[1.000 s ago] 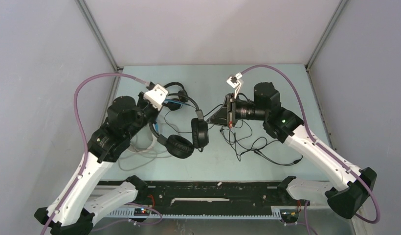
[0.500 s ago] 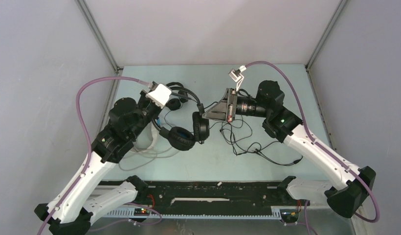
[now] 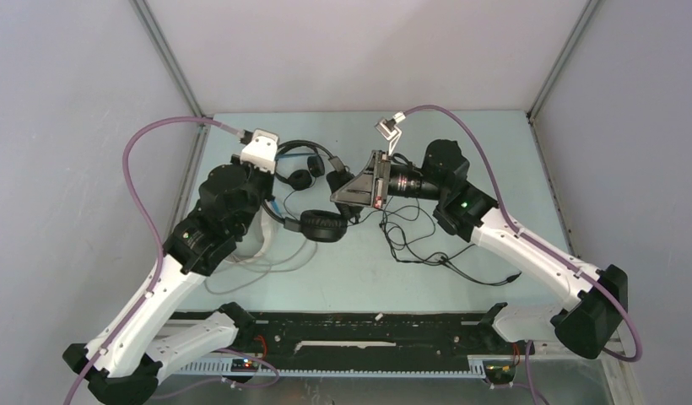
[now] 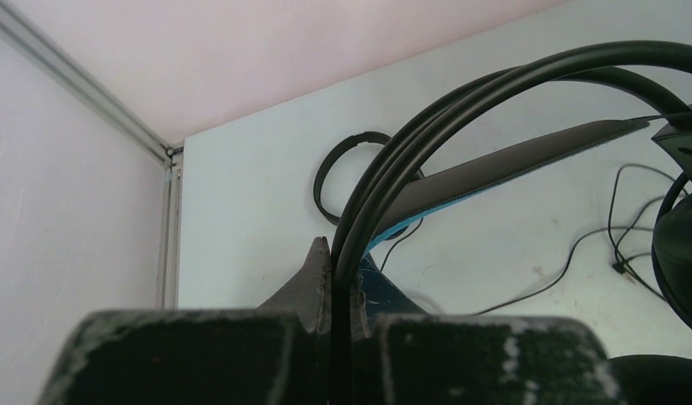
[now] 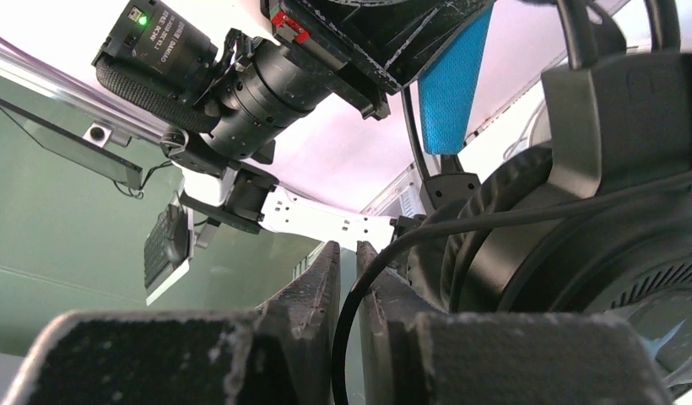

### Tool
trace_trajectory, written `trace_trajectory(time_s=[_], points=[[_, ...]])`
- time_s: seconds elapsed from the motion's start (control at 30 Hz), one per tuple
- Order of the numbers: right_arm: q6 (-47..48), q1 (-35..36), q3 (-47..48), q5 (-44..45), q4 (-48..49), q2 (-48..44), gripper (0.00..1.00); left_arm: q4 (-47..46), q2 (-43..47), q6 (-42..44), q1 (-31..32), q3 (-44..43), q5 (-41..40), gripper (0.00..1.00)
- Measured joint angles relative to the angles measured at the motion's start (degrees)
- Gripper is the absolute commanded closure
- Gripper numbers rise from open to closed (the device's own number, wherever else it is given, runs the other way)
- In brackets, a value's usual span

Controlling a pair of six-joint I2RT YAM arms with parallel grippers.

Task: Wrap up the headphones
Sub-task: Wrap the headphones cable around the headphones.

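The black headphones with the blue headband (image 3: 321, 224) hang from my left gripper (image 3: 273, 192), which is shut on the thin black headband (image 4: 494, 80); its jaws (image 4: 340, 257) pinch the two bands. One ear cup (image 5: 596, 236) sits right in front of my right gripper (image 5: 348, 249) (image 3: 341, 194). The right jaws stand slightly apart, and the thin black cable (image 5: 359, 278) runs loosely through the gap. The rest of that cable (image 3: 427, 249) lies in loops on the table. A small all-black pair (image 3: 302, 173) lies behind. A white pair (image 3: 258, 245) lies partly under my left arm.
The cable's plug end (image 3: 511, 277) rests at the right front of the table. Grey walls close the table in on three sides, with the left back corner post (image 4: 81, 84) close by. The arm bases and a black rail (image 3: 368, 333) line the near edge.
My left gripper has carried the headphones back and to the left, turning the ear cups flatter. My right gripper has followed to the left, and its jaws have parted a little round the cable.
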State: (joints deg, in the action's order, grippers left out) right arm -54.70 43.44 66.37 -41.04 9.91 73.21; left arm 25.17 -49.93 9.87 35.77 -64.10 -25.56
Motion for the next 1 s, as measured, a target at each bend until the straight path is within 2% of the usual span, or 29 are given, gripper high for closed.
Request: trace_trajectory(time_s=[0.33, 0.7, 1.0], points=[[1.81, 2.86, 0.02, 5.16, 4.5, 0.66, 0.85, -3.67, -0.57, -6.32, 0.0, 0.0, -4.24, 1.0], [9.97, 6.91, 1.27, 11.65, 2.86, 3.13, 0.82, -2.25, -5.38, -14.88, 0.0, -0.42, -9.22, 1.0], [21.42, 12.68, 1.53, 20.09, -0.85, 3.21, 0.8, -0.61, -6.95, -26.64, 0.0, -3.54, -13.05, 1.0]])
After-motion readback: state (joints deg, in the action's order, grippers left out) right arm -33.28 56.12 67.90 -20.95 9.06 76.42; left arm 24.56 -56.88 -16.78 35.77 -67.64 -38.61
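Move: The right hand has the cable between its barely parted fingertips, with the held headphones' nearer ear cup some 5 cm back and 2 cm left of it, and their farther cup about 4 cm ahead and 1 cm right, both roughly 6 cm below. The headband, in the left fingers, is about 13 cm left, 5 cm ahead and slightly lower. From the left hand, the cable at the right fingertips lies around 13 cm right, 5 cm back and slightly higher. With the cable still running between its loosely set fingertips, the right hand carries it about 5 cm left towards the headband, rising a little and then sinking to end 2 cm lower, while it rolls some 20 degrees about its fingers so that its forward side comes up. The left hand keeps its grip on the headband and turns the headphones to meet it, swinging counter-clockwise about 15 degrees and rolling some 20 degrees left side down, as it edges 2.5 cm forward with a small rise and dip on the way. ##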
